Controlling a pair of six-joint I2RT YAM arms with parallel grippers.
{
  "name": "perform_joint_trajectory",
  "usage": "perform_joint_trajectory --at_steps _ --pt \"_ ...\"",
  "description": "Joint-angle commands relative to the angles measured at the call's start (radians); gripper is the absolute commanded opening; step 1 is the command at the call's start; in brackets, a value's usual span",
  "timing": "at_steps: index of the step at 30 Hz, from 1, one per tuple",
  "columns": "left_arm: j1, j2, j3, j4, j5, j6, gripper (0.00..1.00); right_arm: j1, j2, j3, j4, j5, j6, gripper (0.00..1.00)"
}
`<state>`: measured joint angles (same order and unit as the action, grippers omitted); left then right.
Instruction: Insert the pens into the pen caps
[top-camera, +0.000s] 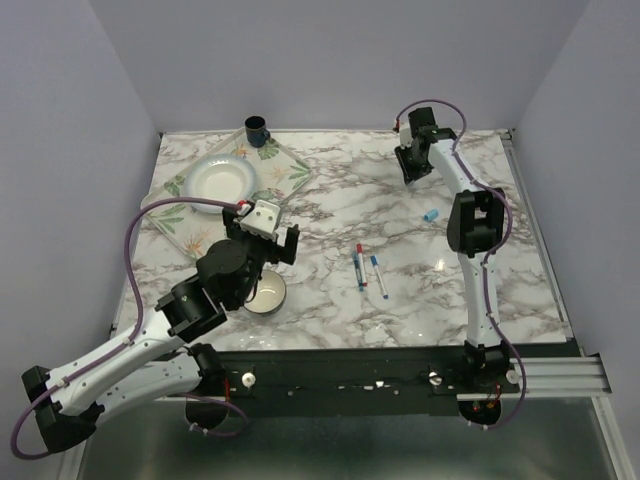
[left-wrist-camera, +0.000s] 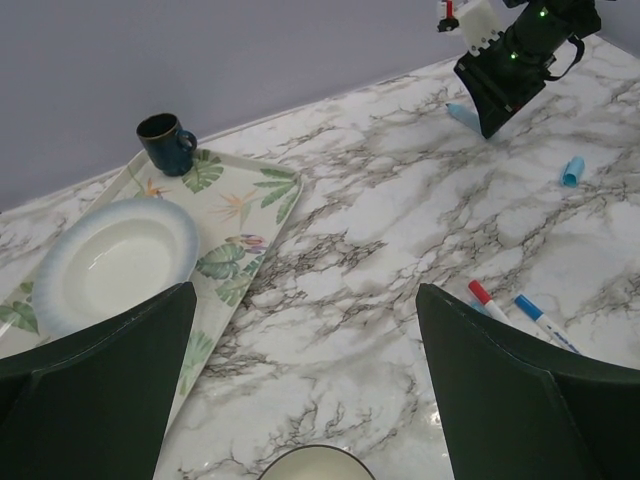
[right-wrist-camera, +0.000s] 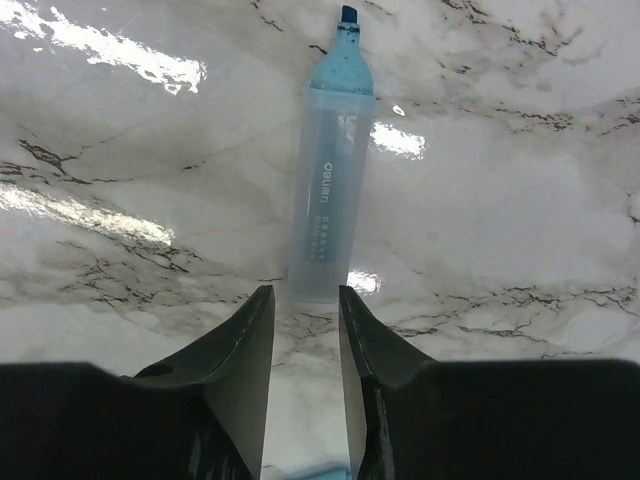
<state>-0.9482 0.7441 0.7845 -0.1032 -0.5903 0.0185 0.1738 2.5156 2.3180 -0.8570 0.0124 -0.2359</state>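
Observation:
The thick light blue pen (right-wrist-camera: 330, 170) lies flat on the marble at the far right, its dark tip pointing away. My right gripper (right-wrist-camera: 307, 292) is down at the pen's near end, the jaws a narrow gap apart with bare marble between them; whether the tips touch the pen I cannot tell. From above this gripper (top-camera: 410, 170) is near the back wall. Two thin white pens, one red-ended (top-camera: 361, 252) and one blue-ended (top-camera: 379, 277), lie side by side mid-table. A light blue cap (top-camera: 431, 215) lies alone right of centre. My left gripper (left-wrist-camera: 305, 300) hangs wide open and empty.
A leaf-patterned tray (top-camera: 285, 160) at the back left carries a white plate (top-camera: 220, 180) and a dark mug (top-camera: 257, 130). A small white bowl (top-camera: 265, 293) stands under my left gripper. Walls close in the back and both sides.

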Motion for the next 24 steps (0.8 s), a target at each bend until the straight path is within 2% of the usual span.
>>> perform_joint_trajectory --at_steps 1,7,9,16,19,20,22,24 --pt "0.008 0.015 -0.021 0.051 -0.005 0.001 0.99 -0.013 0.040 0.058 -0.080 -0.066 0.069 0.44" --pt "0.023 0.061 -0.008 0.056 -0.005 0.000 0.99 -0.013 0.063 0.096 -0.108 -0.051 0.109 0.39" --pt "0.028 0.067 -0.007 0.068 0.001 -0.003 0.99 -0.014 0.068 0.103 -0.094 -0.072 0.110 0.34" --pt "0.051 0.090 0.018 0.069 -0.003 -0.015 0.99 -0.014 0.040 0.067 -0.060 -0.078 0.152 0.38" --pt "0.054 0.095 0.038 0.062 0.009 -0.014 0.99 -0.014 -0.056 -0.003 0.002 -0.135 0.182 0.50" --pt "0.054 0.097 0.038 0.065 0.020 -0.015 0.99 -0.013 -0.090 -0.015 0.019 -0.144 0.191 0.58" --pt "0.055 0.094 0.035 0.073 0.030 -0.014 0.99 -0.014 -0.144 -0.034 0.056 -0.166 0.233 0.65" --pt "0.055 0.089 0.029 0.076 0.046 -0.015 0.99 -0.028 -0.231 -0.110 0.152 -0.198 0.300 0.79"
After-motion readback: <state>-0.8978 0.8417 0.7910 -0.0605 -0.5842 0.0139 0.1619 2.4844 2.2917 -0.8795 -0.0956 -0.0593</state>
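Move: Just ahead of the right fingertips, low at the table, lies the uncapped blue highlighter pen, its rear end by the finger gap and its middle about 4 cm forward and 3 cm left, roughly 1 cm below. The loose blue pen cap sits some 12 cm back and 7 cm right of this hand, at the pen's height. From the left hand the highlighter pen is roughly 37 cm ahead, 33 cm right and 27 cm down. Backing off from the highlighter pen's rear end, the right hand shifts about 1.5 cm left and a little over 1 cm back, low over the table, rising slightly only at the end. Its left side rolls up some 10 degrees and the wrist turns slightly clockwise, while the half-closed fingers finally spread plainly wider. The left hand, empty and open, drifts some 2 cm forward and 1.5 cm down. ##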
